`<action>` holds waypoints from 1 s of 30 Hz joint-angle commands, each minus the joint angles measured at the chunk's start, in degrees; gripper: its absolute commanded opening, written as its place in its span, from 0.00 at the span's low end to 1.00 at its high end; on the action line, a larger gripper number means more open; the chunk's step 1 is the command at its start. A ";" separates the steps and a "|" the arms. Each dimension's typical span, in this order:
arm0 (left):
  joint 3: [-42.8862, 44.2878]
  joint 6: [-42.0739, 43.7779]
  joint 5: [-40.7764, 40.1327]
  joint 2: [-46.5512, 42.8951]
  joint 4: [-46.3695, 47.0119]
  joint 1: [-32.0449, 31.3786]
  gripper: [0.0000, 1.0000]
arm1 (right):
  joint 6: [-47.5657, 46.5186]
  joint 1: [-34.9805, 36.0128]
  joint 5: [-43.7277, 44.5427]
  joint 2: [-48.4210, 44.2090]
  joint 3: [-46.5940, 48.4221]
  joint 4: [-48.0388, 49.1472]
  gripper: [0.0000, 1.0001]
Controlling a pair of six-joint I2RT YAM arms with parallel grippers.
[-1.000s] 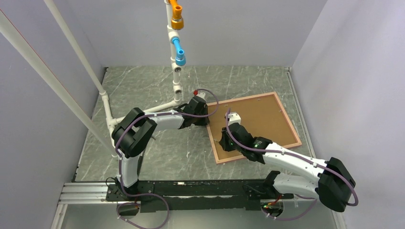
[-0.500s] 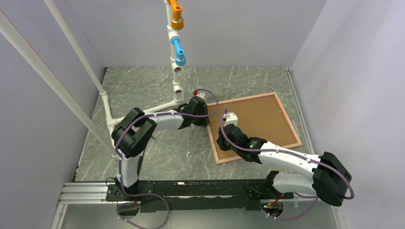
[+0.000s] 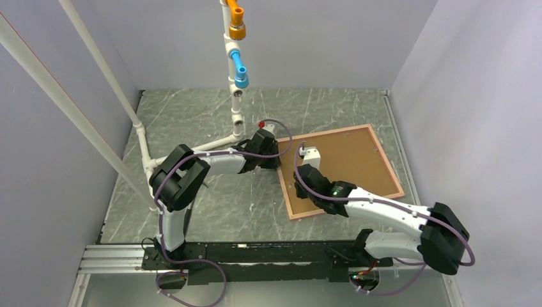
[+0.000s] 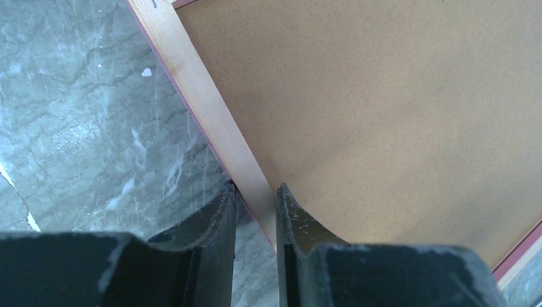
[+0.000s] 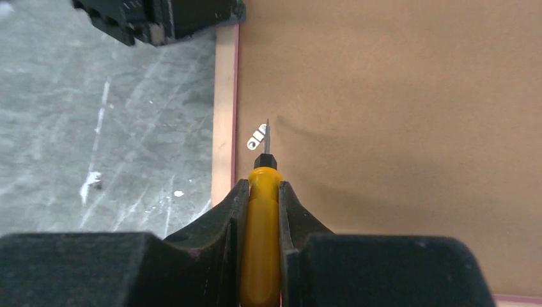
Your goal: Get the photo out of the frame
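The frame (image 3: 332, 131) lies face down on the marble table, its brown backing board (image 3: 351, 160) facing up. The photo is hidden beneath that board. My left gripper (image 3: 277, 158) is shut on the frame's left wooden rail (image 4: 211, 121), which runs between its fingers (image 4: 255, 188). My right gripper (image 3: 298, 184) hovers over the board's left part, shut on a yellow-handled screwdriver (image 5: 261, 243). The screwdriver's thin tip points at a small metal tab (image 5: 257, 136) fixed beside the rail (image 5: 224, 115). The left gripper (image 5: 160, 16) shows at the top of the right wrist view.
A white pipe stand (image 3: 235, 102) with orange (image 3: 236, 22) and blue (image 3: 240, 70) fittings rises at the back middle, with slanted pipes (image 3: 96, 70) on the left. Grey walls close in on three sides. A metal mounting rail (image 3: 255, 256) runs along the near edge.
My right arm has shifted a little to the left and away from me over the board's left edge, still holding the screwdriver. The left arm and the frame have not moved.
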 commanded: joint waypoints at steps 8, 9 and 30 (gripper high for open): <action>0.62 4.22 5.31 2.45 -11.92 -1.59 0.10 | -3.96 -2.02 6.86 -18.42 9.82 -16.93 0.00; 1.20 4.68 4.88 2.28 -12.63 -1.59 0.16 | -4.22 -2.33 7.19 -19.35 9.60 -17.90 0.00; -1.53 -10.02 -2.03 -10.22 -20.42 -14.02 0.58 | -1.61 -4.38 3.64 -26.19 8.69 -24.08 0.00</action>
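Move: The metal clip on the frame's left rail, with the screwdriver's tip at it, lies about 6 cm ahead of the right hand, 3 cm to its left and 6 cm below. The frame's near left corner is some 6 cm back and 3 cm left of that hand. From the left hand, which pinches the left rail, the same clip is about 8 cm back and 4 cm right, at nearly its height; the far left corner is 8 cm ahead and 1 cm left. The clip on the left rail is left by the screwdriver, still gripped in the right hand, which springs up some 12 cm off the board, then swings about 7 cm right over it and slows to a stop. The left fingers then open, let go of the rail and travel back along it, roughly 10 cm and speeding up, towards that clip, with the wrist turning slightly clockwise. ##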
